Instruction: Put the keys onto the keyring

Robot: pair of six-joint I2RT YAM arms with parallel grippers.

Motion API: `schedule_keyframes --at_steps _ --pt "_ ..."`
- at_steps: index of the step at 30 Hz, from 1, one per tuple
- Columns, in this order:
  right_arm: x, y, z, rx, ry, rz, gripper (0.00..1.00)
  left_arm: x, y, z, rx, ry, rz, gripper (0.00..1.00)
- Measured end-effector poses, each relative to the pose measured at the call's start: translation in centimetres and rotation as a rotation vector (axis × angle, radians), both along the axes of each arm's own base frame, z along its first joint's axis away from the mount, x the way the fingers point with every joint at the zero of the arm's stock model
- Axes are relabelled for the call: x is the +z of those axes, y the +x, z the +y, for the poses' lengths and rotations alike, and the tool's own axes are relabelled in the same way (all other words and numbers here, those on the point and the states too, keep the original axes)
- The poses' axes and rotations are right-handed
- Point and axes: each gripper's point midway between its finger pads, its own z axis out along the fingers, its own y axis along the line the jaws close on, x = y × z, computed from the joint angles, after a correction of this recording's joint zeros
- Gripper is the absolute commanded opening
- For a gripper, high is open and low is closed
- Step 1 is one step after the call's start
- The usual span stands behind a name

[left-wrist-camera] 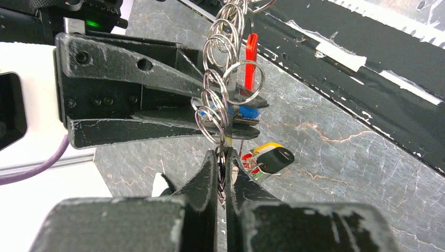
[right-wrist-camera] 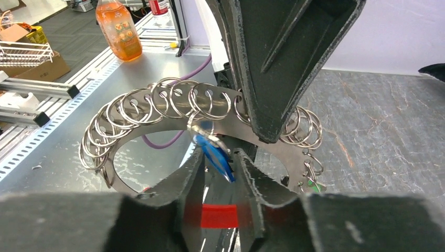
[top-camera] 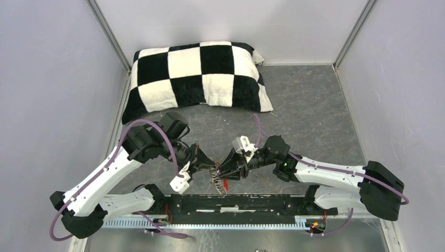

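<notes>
The keyring [left-wrist-camera: 220,73] is a thin metal loop strung with several small split rings, also seen in the right wrist view [right-wrist-camera: 131,107] and from above [top-camera: 216,181]. My left gripper [left-wrist-camera: 225,160] is shut on its edge and holds it upright. A blue key [right-wrist-camera: 216,156] hangs from one split ring and lies slanted between the fingers of my right gripper [right-wrist-camera: 219,164], whose jaws stand narrowly apart around it. The blue key [left-wrist-camera: 246,112] also shows between those fingers in the left wrist view. A red key [left-wrist-camera: 252,55], a yellow-tagged key [left-wrist-camera: 273,156] and a green one [right-wrist-camera: 313,184] dangle from the ring.
A black-and-white checkered pillow [top-camera: 199,73] lies at the back of the table. A black rail [top-camera: 236,202] runs along the near edge below both grippers. Off the table stand an orange bottle [right-wrist-camera: 118,29] and a cardboard box [right-wrist-camera: 39,63].
</notes>
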Motion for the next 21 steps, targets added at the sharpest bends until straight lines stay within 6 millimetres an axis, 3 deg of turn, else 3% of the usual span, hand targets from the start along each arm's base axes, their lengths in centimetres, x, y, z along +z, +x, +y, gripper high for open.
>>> schedule_keyframes --at_steps 8,21 --pt "-1.3 0.5 -0.5 -0.038 -0.063 -0.036 0.14 0.3 -0.1 0.2 0.001 -0.009 -0.009 0.02" --pt "0.0 1.4 -1.5 -0.101 -0.118 -0.134 0.03 0.2 -0.5 0.3 -0.004 -0.017 -0.019 0.02"
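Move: The blue key tag sits between the half-open right fingertips, roughly 1 cm left of the right hand's point and level with it fore-and-aft. From there, the keyring's middle is about 1 cm back and 3 cm left, and the long red tag hangs some 4 cm back, 1 cm right and 3 cm lower. From the left hand, which grips the keyring's rim, the blue tag lies about 2 cm back, 2 cm right and 1 cm down. Shut the right fingers on the blue tag and pinch it between the tips, while drawing the right gripper about 2 cm forward and to the right, away from the ring plate. Let it dip a centimetre first, then come back up, rolling and tipping the fingertips slightly down, some 10 degrees in all. Keep the left gripper clamped on the keyring, nearly still. ##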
